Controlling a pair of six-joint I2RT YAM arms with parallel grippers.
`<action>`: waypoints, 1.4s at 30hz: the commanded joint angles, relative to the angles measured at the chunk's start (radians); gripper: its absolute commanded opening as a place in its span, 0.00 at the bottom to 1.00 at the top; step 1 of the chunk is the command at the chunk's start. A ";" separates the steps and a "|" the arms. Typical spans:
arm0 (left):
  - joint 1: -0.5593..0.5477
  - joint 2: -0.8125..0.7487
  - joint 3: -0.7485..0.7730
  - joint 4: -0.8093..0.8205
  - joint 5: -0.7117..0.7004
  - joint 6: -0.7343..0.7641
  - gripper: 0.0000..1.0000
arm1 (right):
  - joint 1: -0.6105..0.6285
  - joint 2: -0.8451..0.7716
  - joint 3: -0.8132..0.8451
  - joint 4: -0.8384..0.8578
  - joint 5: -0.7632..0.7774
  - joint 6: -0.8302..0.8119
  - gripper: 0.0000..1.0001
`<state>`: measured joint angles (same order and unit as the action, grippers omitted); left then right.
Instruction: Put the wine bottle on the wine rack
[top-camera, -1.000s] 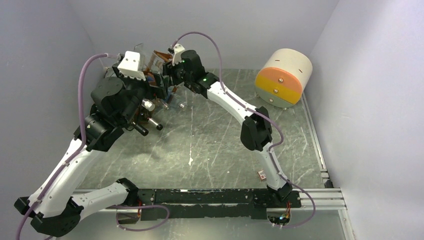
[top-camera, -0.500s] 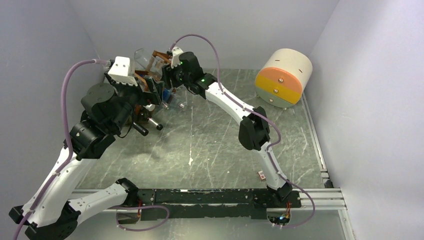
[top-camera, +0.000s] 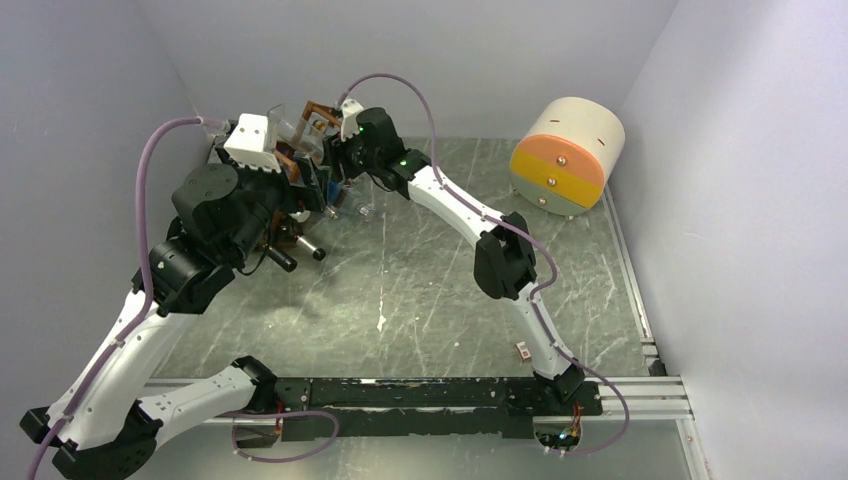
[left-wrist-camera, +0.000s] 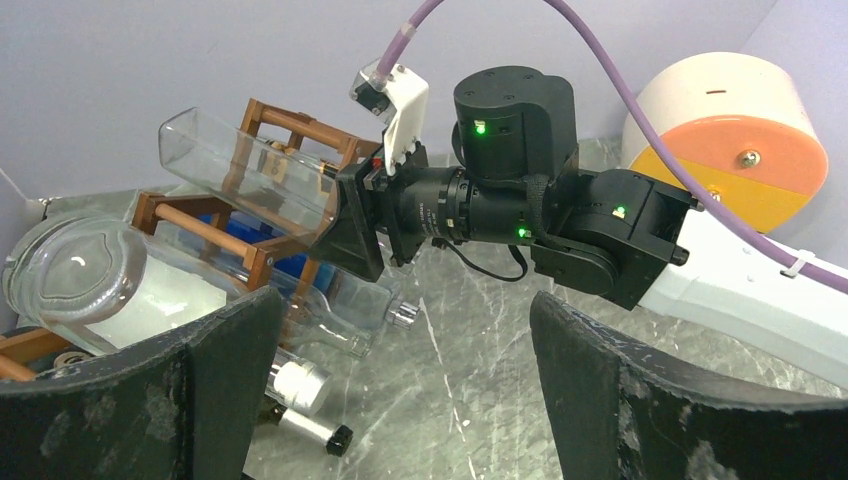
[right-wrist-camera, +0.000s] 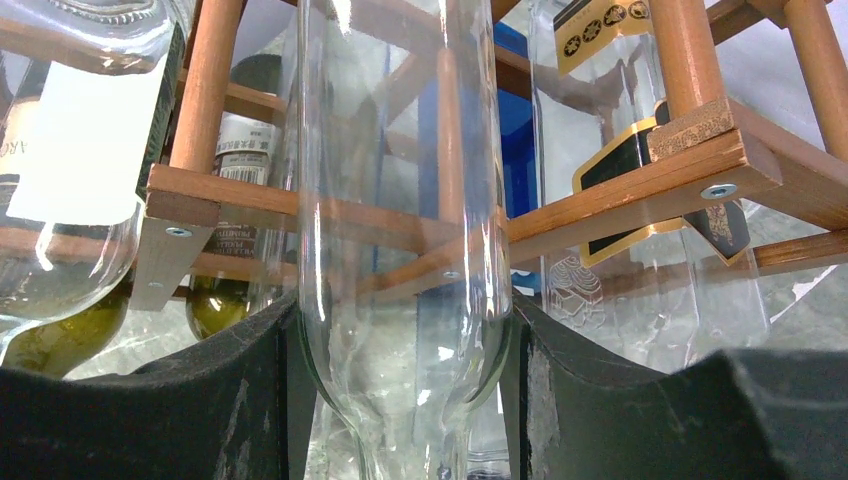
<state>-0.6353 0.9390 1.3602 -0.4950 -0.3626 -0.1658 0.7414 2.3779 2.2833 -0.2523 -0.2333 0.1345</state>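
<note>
The wine bottle (right-wrist-camera: 400, 200) is clear glass, and my right gripper (right-wrist-camera: 405, 330) is just opening around it at its shoulder, its base pointing into the wine rack (right-wrist-camera: 620, 195). In the left wrist view the wine bottle (left-wrist-camera: 245, 175) lies tilted across the upper bars of the wine rack (left-wrist-camera: 290, 125), base up and to the left, with the right gripper (left-wrist-camera: 350, 225) at its neck end. From above, the right gripper (top-camera: 335, 150) is at the wine rack (top-camera: 318, 108) in the far left corner. My left gripper (left-wrist-camera: 405, 400) stands open and holds nothing, just in front of the rack.
Other bottles fill the rack: a white-labelled bottle (right-wrist-camera: 70, 150), a green bottle (right-wrist-camera: 215, 300) and a black-and-gold-labelled bottle (right-wrist-camera: 610, 150). Capped necks (top-camera: 300, 245) stick out over the table. A cream drum with an orange and yellow face (top-camera: 565, 155) lies at the back right. Walls close in on the left and behind.
My right gripper has carried the clear bottle a little down, further onto the rack. The left arm shifted slightly, then settled.
</note>
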 joint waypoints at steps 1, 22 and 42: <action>0.006 0.003 -0.002 -0.001 -0.020 -0.007 0.97 | 0.008 -0.014 0.001 0.099 -0.032 -0.019 0.59; 0.006 -0.009 -0.022 -0.021 0.018 0.036 0.97 | 0.007 -0.104 -0.043 0.133 0.015 -0.015 0.84; 0.006 -0.070 -0.070 -0.038 0.055 0.055 0.97 | 0.002 -0.537 -0.504 0.267 0.173 0.052 0.87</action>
<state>-0.6353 0.9092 1.2964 -0.5247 -0.3241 -0.1226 0.7425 2.0361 1.9411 -0.0635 -0.1673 0.1661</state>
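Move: The right fingers still hold the clear wine bottle by its shoulder, lying in the rack's upper part; its middle is about 4 cm ahead of that hand, 5 cm left and 1 cm up. From the hand, the black-label bottle is some 10 cm straight ahead, the white-label bottle 4 cm back and 14 cm left, both about level; the blue bottle is 3 cm ahead, 2 cm left, roughly 10 cm down. For the left hand, the wine bottle is about 24 cm ahead, 5 cm left, 20 cm below. The right fingers let go of the clear bottle's shoulder, opening from a grip to nearly full width while the hand hardly shifts. That hand then rises about 10 cm off the rack and, late and quickening, also draws right and back, some 5 cm in all, with a slight tilt up. The open left hand sinks about 3 cm. ##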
